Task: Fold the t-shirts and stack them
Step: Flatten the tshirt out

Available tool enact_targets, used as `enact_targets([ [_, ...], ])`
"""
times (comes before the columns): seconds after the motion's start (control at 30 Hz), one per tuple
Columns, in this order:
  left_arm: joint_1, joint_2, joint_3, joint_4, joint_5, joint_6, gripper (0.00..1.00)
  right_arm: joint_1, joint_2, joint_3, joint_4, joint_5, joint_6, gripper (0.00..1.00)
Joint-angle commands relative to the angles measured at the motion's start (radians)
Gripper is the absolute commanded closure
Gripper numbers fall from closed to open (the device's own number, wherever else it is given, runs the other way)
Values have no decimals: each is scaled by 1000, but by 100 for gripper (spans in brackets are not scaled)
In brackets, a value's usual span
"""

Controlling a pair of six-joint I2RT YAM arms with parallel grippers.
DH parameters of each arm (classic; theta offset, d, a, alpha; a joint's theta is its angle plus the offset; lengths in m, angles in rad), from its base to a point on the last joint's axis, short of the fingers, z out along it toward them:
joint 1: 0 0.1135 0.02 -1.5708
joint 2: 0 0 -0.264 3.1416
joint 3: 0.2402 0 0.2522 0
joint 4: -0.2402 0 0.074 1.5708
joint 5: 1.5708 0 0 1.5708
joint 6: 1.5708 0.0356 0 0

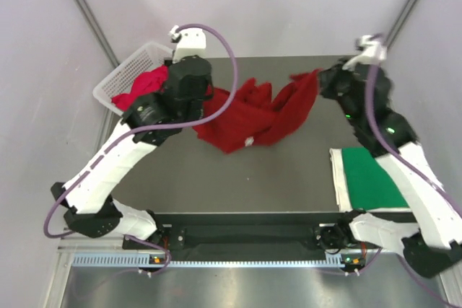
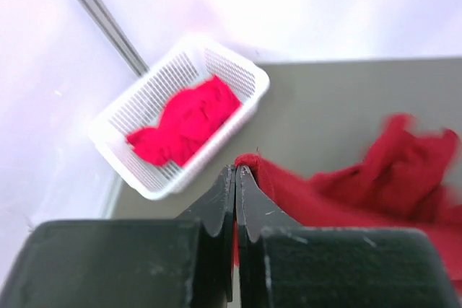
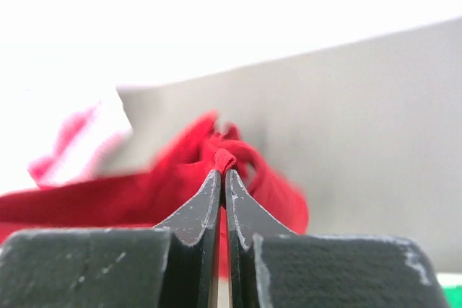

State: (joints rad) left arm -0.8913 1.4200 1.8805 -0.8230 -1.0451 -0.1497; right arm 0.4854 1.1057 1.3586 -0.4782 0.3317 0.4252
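Observation:
A dark red t-shirt (image 1: pixel 249 117) hangs crumpled between both arms over the far half of the table. My left gripper (image 2: pixel 236 169) is shut on one edge of this red t-shirt (image 2: pixel 361 185), near the basket. On the right side, my right gripper (image 3: pixel 223 172) is shut on a pinched fold of the same red t-shirt (image 3: pixel 130 196), lifted at the far right (image 1: pixel 307 81). A bright green t-shirt (image 1: pixel 372 177) lies folded flat at the near right of the table. Another pinkish red t-shirt (image 1: pixel 141 84) lies bunched in the basket.
The white lattice basket (image 1: pixel 115 77) stands on the table's far left corner, also seen in the left wrist view (image 2: pixel 155 91). The grey table (image 1: pixel 238 178) has bare surface in its near middle. Pale walls close in behind.

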Motion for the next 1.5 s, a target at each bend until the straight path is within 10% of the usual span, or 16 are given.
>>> enact_targets([
  [0.0,5,-84,23,67,-55,174,100,1,-93,53,-53,151,-46,100],
  [0.2,3,-239,-72,10,14,63,100,1,-205,-65,-108,58,30,100],
  [0.5,2,-469,-642,-112,563,-508,100,1,-414,-602,-266,-198,340,100],
  [0.73,3,-599,-805,-244,465,-712,100,13,-445,-711,-191,-437,322,89],
  [0.93,3,-633,-819,-300,441,-781,100,13,-189,-564,-64,-346,187,46],
  [1.47,3,-739,-928,-177,565,-708,100,-34,888,374,99,-356,-351,45],
])
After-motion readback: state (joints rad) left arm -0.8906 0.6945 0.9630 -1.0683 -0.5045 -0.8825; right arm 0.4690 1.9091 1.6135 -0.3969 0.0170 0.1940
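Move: I hold the red t-shirt up between my shut hands. My left hand is bound for the bare table near its own side, about 16 cm back, 5 cm left and 41 cm below; the basket stands some 17 cm ahead, 20 cm left and 36 cm below it. My right hand's end goes to bare table roughly 17 cm back, straight below in the sideways sense and 36 cm down; the green cloth lies 15 cm back, 20 cm right and 35 cm below that hand. I flick both hands up a little, then swing them back and down towards the near side of the table, about 15 cm back and 23-25 cm down, to lay the t-shirt out. My left fingers keep their hold as that hand tips down and rolls left side low; my right lets go of its end, then sweeps open some 28 cm forward and 14 cm left, over to the shirt's far edge. ##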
